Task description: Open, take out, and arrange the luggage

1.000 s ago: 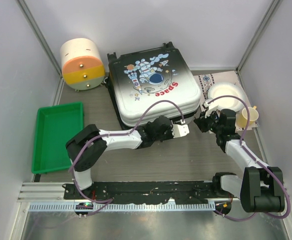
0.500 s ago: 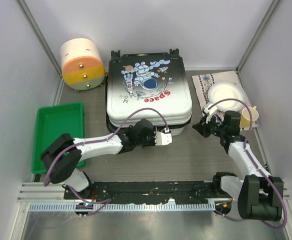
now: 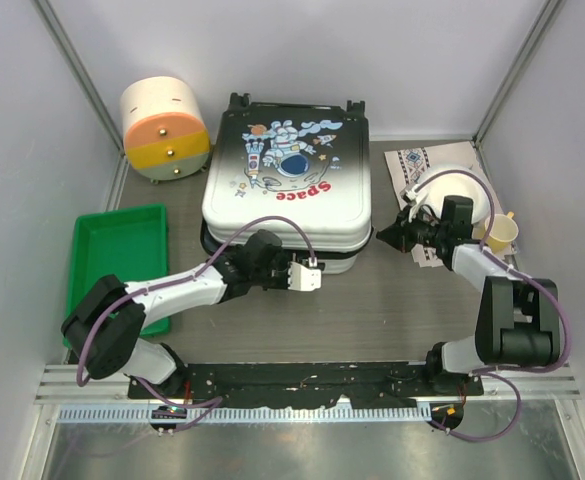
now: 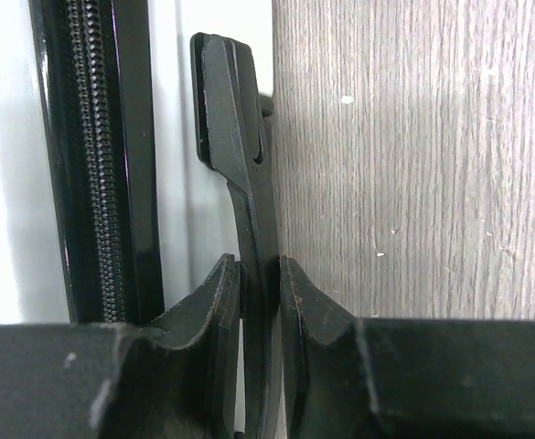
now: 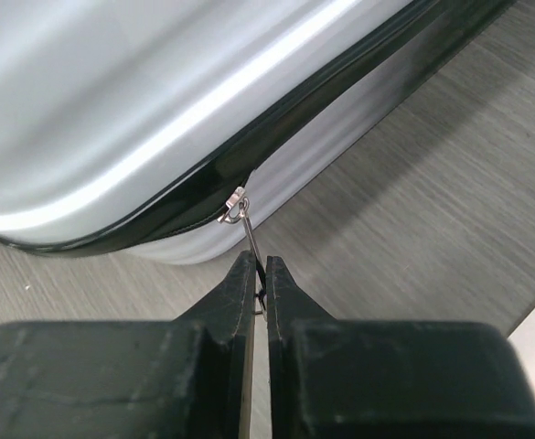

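The luggage [image 3: 287,190] lies flat in the middle of the table, its white-to-black shell with the astronaut "Space" print facing up. Its zipper band [image 4: 93,155] is closed along the side. My left gripper [image 3: 307,272] is at the near edge, shut on the black side handle [image 4: 240,137] between its fingers [image 4: 217,302]. My right gripper [image 3: 387,237] is at the near right corner. It is shut on the thin metal zipper pull [image 5: 248,233], which hangs from the dark zipper line of the luggage [image 5: 157,137].
A green tray [image 3: 117,270] lies at the left. A cream-and-orange cylinder [image 3: 165,128] stands at the back left. At the right, a white bowl [image 3: 452,190] and a yellow cup [image 3: 499,235] rest on a patterned cloth [image 3: 412,165].
The luggage has swung round and shifted left, now squarer to the table. My left gripper moved left with the handle. My right gripper followed leftward, still on the zipper pull.
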Controlling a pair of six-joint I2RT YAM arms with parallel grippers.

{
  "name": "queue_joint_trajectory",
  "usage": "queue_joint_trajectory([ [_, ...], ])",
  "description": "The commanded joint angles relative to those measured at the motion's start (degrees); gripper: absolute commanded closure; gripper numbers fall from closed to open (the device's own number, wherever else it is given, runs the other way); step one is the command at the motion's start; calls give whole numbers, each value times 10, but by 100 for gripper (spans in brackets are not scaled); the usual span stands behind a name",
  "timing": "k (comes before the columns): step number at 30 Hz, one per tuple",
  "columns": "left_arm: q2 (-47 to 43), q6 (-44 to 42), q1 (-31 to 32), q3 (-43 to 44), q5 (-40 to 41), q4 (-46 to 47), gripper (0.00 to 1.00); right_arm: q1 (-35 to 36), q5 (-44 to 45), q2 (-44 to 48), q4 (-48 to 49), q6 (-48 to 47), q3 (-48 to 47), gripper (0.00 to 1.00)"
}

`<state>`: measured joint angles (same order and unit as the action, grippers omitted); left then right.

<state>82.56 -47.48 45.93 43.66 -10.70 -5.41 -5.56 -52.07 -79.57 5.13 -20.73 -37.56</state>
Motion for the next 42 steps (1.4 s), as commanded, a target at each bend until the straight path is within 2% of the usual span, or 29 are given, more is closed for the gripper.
queue_joint_trajectory([
  [1, 26, -38, -43, -39, 127, -159, 100, -22, 105, -46, 103, 15, -71, 99],
  [10, 30, -56, -51, -45, 114, -163, 100, 2, 132, -147, 174, 68, -145, 99],
  [17, 30, -50, -53, -28, 109, -181, 98, 6, 119, -195, 167, 92, -198, 99],
  [18, 29, -36, -53, -17, 93, -191, 91, 6, 116, -190, 158, 88, -198, 99],
  [19, 22, -22, -52, 10, 87, -214, 74, 5, 113, -185, 142, 75, -192, 99],
  [22, -2, 36, -53, 87, 41, -282, 50, -14, 100, -168, 105, 42, -179, 99],
  [23, -13, 51, -52, 104, -2, -298, 47, -20, 91, -166, 96, 36, -178, 99],
  [25, -56, 74, -52, 142, -51, -328, 34, -33, 86, -162, 63, 18, -182, 99],
  [27, -87, 107, -52, 167, -103, -335, 17, -50, 81, -162, 54, 9, -183, 99],
  [30, -126, 178, -53, 194, -101, -333, 12, -60, 88, -177, 56, -2, -196, 99],
  [31, -130, 231, -62, 213, -97, -331, 11, -60, 95, -186, 55, -1, -217, 99],
  [33, -136, 281, -86, 231, -97, -334, 10, -60, 112, -214, 59, 3, -244, 99],
  [35, -129, 348, -141, 260, -100, -335, 9, -60, 149, -239, 65, 26, -282, 73],
  [37, -116, 393, -209, 294, -88, -322, 7, -61, 171, -245, 45, 40, -317, 52],
  [40, -61, 472, -300, 365, -69, -305, 6, -61, 198, -229, 18, 61, -335, 41],
  [42, -1, 527, -334, 435, -56, -304, 6, -61, 212, -210, -19, 72, -348, 40],
])
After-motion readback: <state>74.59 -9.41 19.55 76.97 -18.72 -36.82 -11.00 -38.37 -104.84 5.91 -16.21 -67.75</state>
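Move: The left fingers already grip the black handle on the suitcase's near side; the suitcase's middle is about 18 cm ahead and 5 cm to the left, with its near-left corner some 20 cm left and 4 cm ahead. The right fingers already hold the cord of the zipper pull, whose slider sits about 2 cm left and 1 cm ahead; from that hand the plate is roughly 15 cm right and 8 cm ahead, the yellow mug 24 cm right and level. Forward and slightly left, both hands take the suitcase along, the left about 3 cm by its handle, the right about 6 cm by the zipper pull. The left then opens, backs off the handle and climbs some 19 cm, swinging forward-left over the near-left corner while turning counter-clockwise; the right carries on forward and right, opens off the pull and heads towards the plate. ##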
